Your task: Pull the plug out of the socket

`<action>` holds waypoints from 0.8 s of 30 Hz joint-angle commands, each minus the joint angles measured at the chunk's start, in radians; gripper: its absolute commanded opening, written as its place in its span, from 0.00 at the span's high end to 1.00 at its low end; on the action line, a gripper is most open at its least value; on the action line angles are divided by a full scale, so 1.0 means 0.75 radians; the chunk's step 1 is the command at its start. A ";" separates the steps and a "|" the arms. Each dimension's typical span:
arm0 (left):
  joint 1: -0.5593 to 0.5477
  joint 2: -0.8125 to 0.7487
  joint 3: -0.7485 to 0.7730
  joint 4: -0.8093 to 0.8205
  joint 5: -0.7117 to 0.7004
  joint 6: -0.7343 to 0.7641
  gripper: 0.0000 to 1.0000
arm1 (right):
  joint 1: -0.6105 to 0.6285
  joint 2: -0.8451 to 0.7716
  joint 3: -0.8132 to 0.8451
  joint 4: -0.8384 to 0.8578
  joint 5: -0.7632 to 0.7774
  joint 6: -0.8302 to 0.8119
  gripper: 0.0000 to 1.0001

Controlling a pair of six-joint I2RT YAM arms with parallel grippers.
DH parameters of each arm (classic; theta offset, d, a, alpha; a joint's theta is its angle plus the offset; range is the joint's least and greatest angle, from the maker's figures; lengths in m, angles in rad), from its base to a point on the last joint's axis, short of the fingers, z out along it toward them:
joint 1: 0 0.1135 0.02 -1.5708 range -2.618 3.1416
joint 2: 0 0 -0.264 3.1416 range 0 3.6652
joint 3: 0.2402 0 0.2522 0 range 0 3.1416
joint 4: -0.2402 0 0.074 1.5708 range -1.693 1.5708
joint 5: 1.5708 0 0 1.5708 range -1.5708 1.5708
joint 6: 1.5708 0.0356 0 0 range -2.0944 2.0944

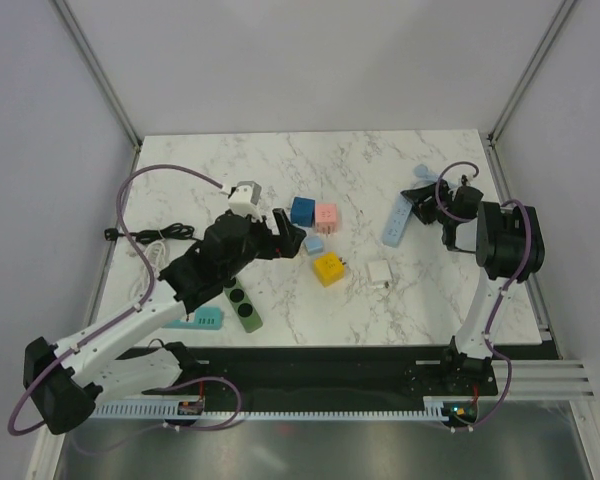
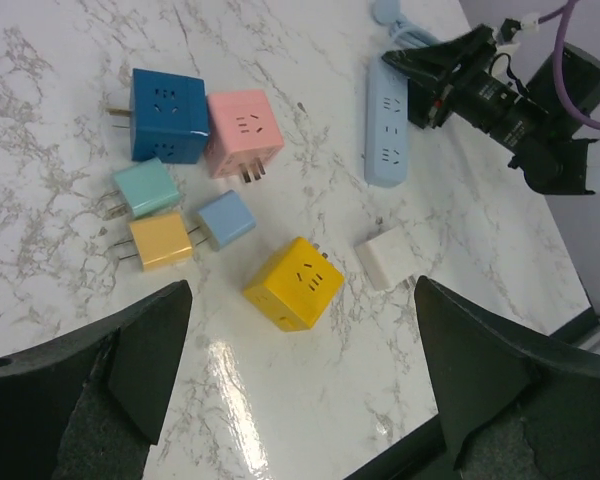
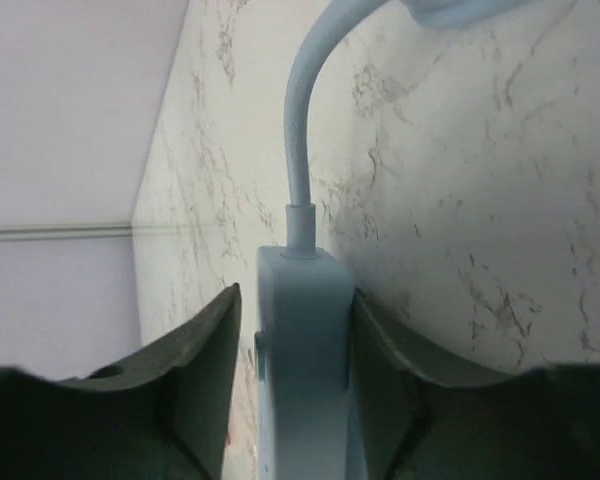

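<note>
The socket is a light blue power strip [image 1: 396, 222] lying at the right of the marble table [image 1: 280, 160]. A white plug [image 1: 379, 273] lies loose on the marble below it, apart from the strip. From the left wrist, the plug [image 2: 388, 258] and the strip [image 2: 385, 125] show with bare marble between them. My right gripper [image 1: 427, 200] straddles the strip's cord end [image 3: 302, 330]. Its right finger lies against the strip and a thin gap shows at the left finger [image 3: 205, 350]. My left gripper [image 2: 302, 300] hangs wide open over the table with nothing between its fingers.
Blue [image 1: 302, 210], pink [image 1: 327, 214] and yellow [image 1: 329, 268] cube adapters and a small pale blue plug [image 1: 313, 243] lie mid-table. A dark green strip [image 1: 242, 307] and a teal plug [image 1: 208, 318] sit under the left arm. White cable [image 1: 150, 245] coils at the left edge.
</note>
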 commanded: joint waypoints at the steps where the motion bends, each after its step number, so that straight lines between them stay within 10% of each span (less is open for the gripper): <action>1: 0.010 -0.096 -0.089 0.115 0.124 0.001 0.00 | 0.020 -0.079 0.076 -0.326 0.163 -0.248 0.38; 5: 0.016 -0.186 -0.193 0.111 0.179 -0.028 0.00 | 0.032 -0.181 0.105 -0.545 0.265 -0.361 0.02; 17: 0.030 -0.405 -0.426 0.088 0.255 -0.214 0.00 | 0.220 -0.896 0.181 -1.451 1.077 -0.796 0.02; 24: 0.032 -0.418 -0.522 0.117 0.417 -0.363 0.00 | 0.453 -1.410 -0.078 -1.417 0.589 -0.760 0.02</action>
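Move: The right gripper straddles the far end of the light-blue socket strip, whose middle lies about 7 cm back, 2 cm left and 1 cm down; the pink cube plug is some 24 cm left and 7 cm back, the white plug 28 cm back and 10 cm left. Some 20 cm below the left gripper, the orange plug lies 4 cm ahead, the light-blue plug 5 ahead and 6 right, the yellow cube 4 back and 9 right. Spread the right fingers from half to wide open so they come free of the socket strip, then lift the gripper about 20 cm and draw it back some 12 cm, rolling its left side down roughly 40 degrees. Meanwhile bring the empty, wide-open left gripper back towards its base by about 7 cm, sinking almost as much. ##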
